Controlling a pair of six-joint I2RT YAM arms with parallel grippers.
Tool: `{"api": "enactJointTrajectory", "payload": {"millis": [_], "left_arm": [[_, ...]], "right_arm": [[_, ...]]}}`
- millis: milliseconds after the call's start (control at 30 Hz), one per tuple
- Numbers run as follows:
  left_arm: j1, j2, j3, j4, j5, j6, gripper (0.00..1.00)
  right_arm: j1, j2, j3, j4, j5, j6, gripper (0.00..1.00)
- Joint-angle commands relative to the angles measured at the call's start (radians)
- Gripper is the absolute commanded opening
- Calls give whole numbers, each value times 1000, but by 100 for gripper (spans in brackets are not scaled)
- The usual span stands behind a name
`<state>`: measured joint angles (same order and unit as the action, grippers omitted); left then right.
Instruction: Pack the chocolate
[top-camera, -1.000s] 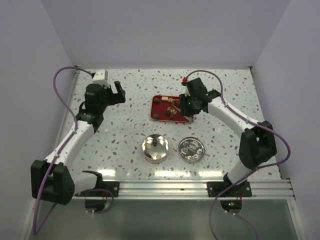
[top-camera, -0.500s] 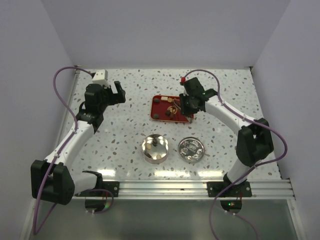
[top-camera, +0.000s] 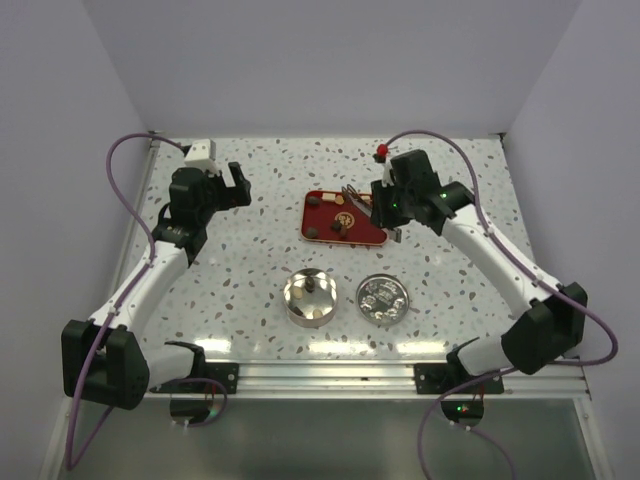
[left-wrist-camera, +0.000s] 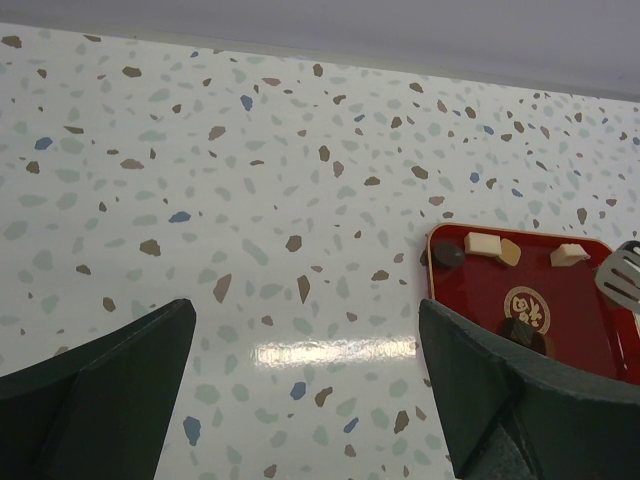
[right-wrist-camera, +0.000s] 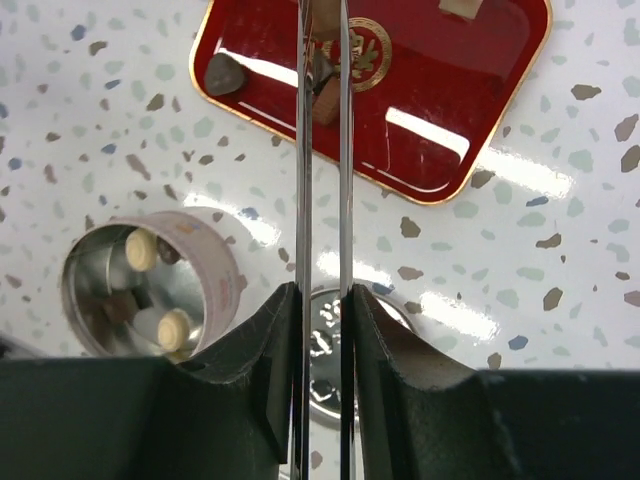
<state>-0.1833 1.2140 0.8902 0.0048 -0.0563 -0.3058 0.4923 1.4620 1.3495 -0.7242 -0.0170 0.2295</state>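
Note:
The chocolate lies as small pieces on the red tray (top-camera: 322, 207): cream squares (left-wrist-camera: 483, 243), a dark round one (left-wrist-camera: 445, 256) and a dark one (right-wrist-camera: 220, 73). My right gripper (right-wrist-camera: 322, 300) is shut on metal tongs (right-wrist-camera: 303, 180), whose blades reach over the tray. A brown piece (right-wrist-camera: 324, 88) sits between the blades near their tips; I cannot tell if it is lifted. Cream pieces (right-wrist-camera: 141, 250) lie in the round tin (top-camera: 310, 312). My left gripper (left-wrist-camera: 305, 380) is open and empty at the table's left, also in the top view (top-camera: 235, 180).
The tin's shiny lid (top-camera: 382, 298) lies flat right of the tin, under my right gripper in the wrist view. White walls close in the speckled table (top-camera: 250, 250) on three sides. A metal rail (top-camera: 330, 372) runs along the near edge.
My right arm has swung out to the right and its wrist has turned over the tray's right end. The tongs' blades have come closer together. The left arm has not moved.

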Motion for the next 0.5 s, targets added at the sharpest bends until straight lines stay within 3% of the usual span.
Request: {"api": "enactJointTrajectory", "payload": {"millis": [0,167,300,467], "left_arm": [[5,1,15,21,4,-15,100],[5,-1,19,17,3,-16,100],[5,2,21,15,1,-16,100],[4,-1,23,6,-4,-13,100]], "right_arm": [[2,-94,-10,-90,-98,-55,20],[37,-189,-62,-193,-248,-96,20],[130,-233,-76,-256,-282,-107,20],[144,-288,-61,-276,-353,-79,20]]}}
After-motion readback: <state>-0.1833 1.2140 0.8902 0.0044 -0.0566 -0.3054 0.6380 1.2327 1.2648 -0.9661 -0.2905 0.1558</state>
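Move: The right hand grips the metal tongs, a brown chocolate in their tips. The open tin lies about 14 cm back and 17 cm left of this hand, some 17 cm lower. The round lid is about 14 cm straight back, 19 cm below; the red tray's centre is roughly 5 cm ahead, 9 cm left, also 19 cm below. From the left hand the tin is about 20 cm back, 17 cm right and 19 cm down. Bring the right gripper back about 13 cm, away from the tray and towards the tin, rising a couple of centimetres as it sets off and easing slightly left near the end. Meanwhile turn the wrist some 20 degrees counter-clockwise, tipping it a little further down, so the tong tips swing towards the tin. Keep the tongs squeezed on the chocolate. ##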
